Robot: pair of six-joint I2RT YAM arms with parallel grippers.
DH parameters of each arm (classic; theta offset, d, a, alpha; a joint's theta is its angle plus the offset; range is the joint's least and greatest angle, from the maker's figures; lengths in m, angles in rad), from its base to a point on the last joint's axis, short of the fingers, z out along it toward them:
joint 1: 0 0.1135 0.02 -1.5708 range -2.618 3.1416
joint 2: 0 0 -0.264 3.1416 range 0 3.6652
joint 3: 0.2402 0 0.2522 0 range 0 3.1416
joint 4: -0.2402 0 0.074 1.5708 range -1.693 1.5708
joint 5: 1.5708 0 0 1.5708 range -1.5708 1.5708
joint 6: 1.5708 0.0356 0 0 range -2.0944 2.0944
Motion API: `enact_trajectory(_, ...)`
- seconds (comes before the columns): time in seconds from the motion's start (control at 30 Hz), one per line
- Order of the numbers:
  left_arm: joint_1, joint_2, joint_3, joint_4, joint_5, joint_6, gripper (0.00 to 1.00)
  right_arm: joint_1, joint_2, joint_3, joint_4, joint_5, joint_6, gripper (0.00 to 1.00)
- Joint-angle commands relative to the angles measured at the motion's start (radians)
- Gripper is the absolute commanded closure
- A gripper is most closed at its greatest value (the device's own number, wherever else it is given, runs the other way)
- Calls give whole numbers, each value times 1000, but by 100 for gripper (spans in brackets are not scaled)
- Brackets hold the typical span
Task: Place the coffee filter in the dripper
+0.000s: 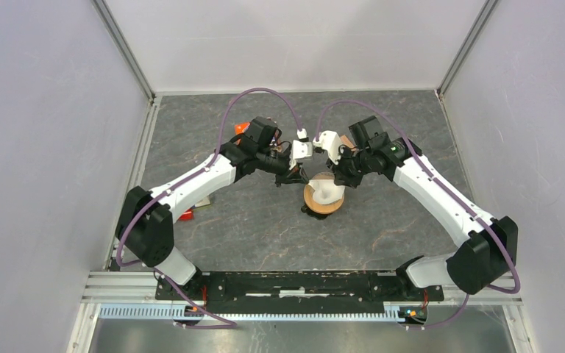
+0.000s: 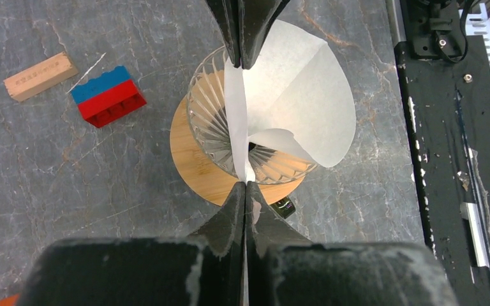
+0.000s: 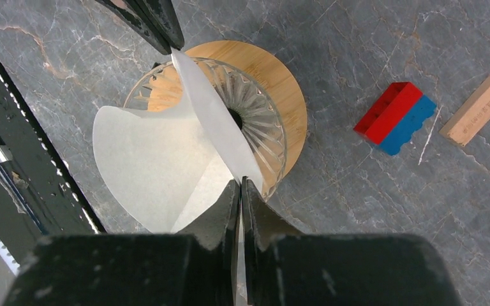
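The coffee filter (image 2: 300, 95), a thin white paper fan, is held by its folded edge just above the dripper (image 2: 207, 124), with its loose half spread out over the dripper's near rim. The dripper is a ribbed funnel with a dark centre hole on a round tan wooden base. My left gripper (image 2: 245, 185) is shut on one end of the filter's edge. My right gripper (image 3: 240, 182) is shut on the other end. In the top view the filter (image 1: 329, 193) sits over the dripper (image 1: 315, 207), between the left gripper (image 1: 299, 175) and the right gripper (image 1: 337, 175).
A red-and-blue brick (image 3: 395, 118) and a small wooden block (image 3: 478, 109) lie on the grey table beside the dripper. An orange object (image 1: 243, 126) shows behind the left arm. The black base rail (image 2: 446, 127) runs along the near edge.
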Motion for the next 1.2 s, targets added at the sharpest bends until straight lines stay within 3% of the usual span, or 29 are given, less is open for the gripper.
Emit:
enact_trajectory(0.0,-5,-10,-11,16,-21,67,98,-4,-24,21,57,14,10,90)
enact_trajectory(0.17,-5,-11,-13,16,-27,78,98,-4,-24,27,62,21,10,85)
enact_trajectory(0.3,-5,-15,-3,14,-31,78,98,-4,-28,35,51,25,2,75)
enact_trajectory(0.53,-5,-20,35,-12,-35,69,68,-4,-48,67,33,45,-4,63)
enact_trajectory(0.83,-4,-67,39,-13,-68,33,49,-4,-55,77,32,53,0,55)
enact_trajectory(1.17,3,-159,-26,136,-102,-401,17,-13,-86,61,34,53,1,51)
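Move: Both closed hands still pinch the coffee filter by its upper edge, just above the dripper. The dripper lies about 4 cm to the left hand's right, 3 cm back and 4 cm below. From the right hand, the dripper is about 3 cm to the left, 3 cm back and 4 cm below; the red-blue block is 5 cm ahead and 3 cm right, and the wooden block 11 cm ahead and 5 cm right, both some 16 cm down. Nearly in place over the dripper, both hands release the filter's edge, the right fingers starting to spread first and ending about half open while that hand lifts some 2.5 cm, edges about 1 cm forward and tips its fingers up slightly. The left fingers then spread much wider, and only once they are well apart does the left hand rise about 3.5 cm clear of the filter, turning slightly counter-clockwise. ##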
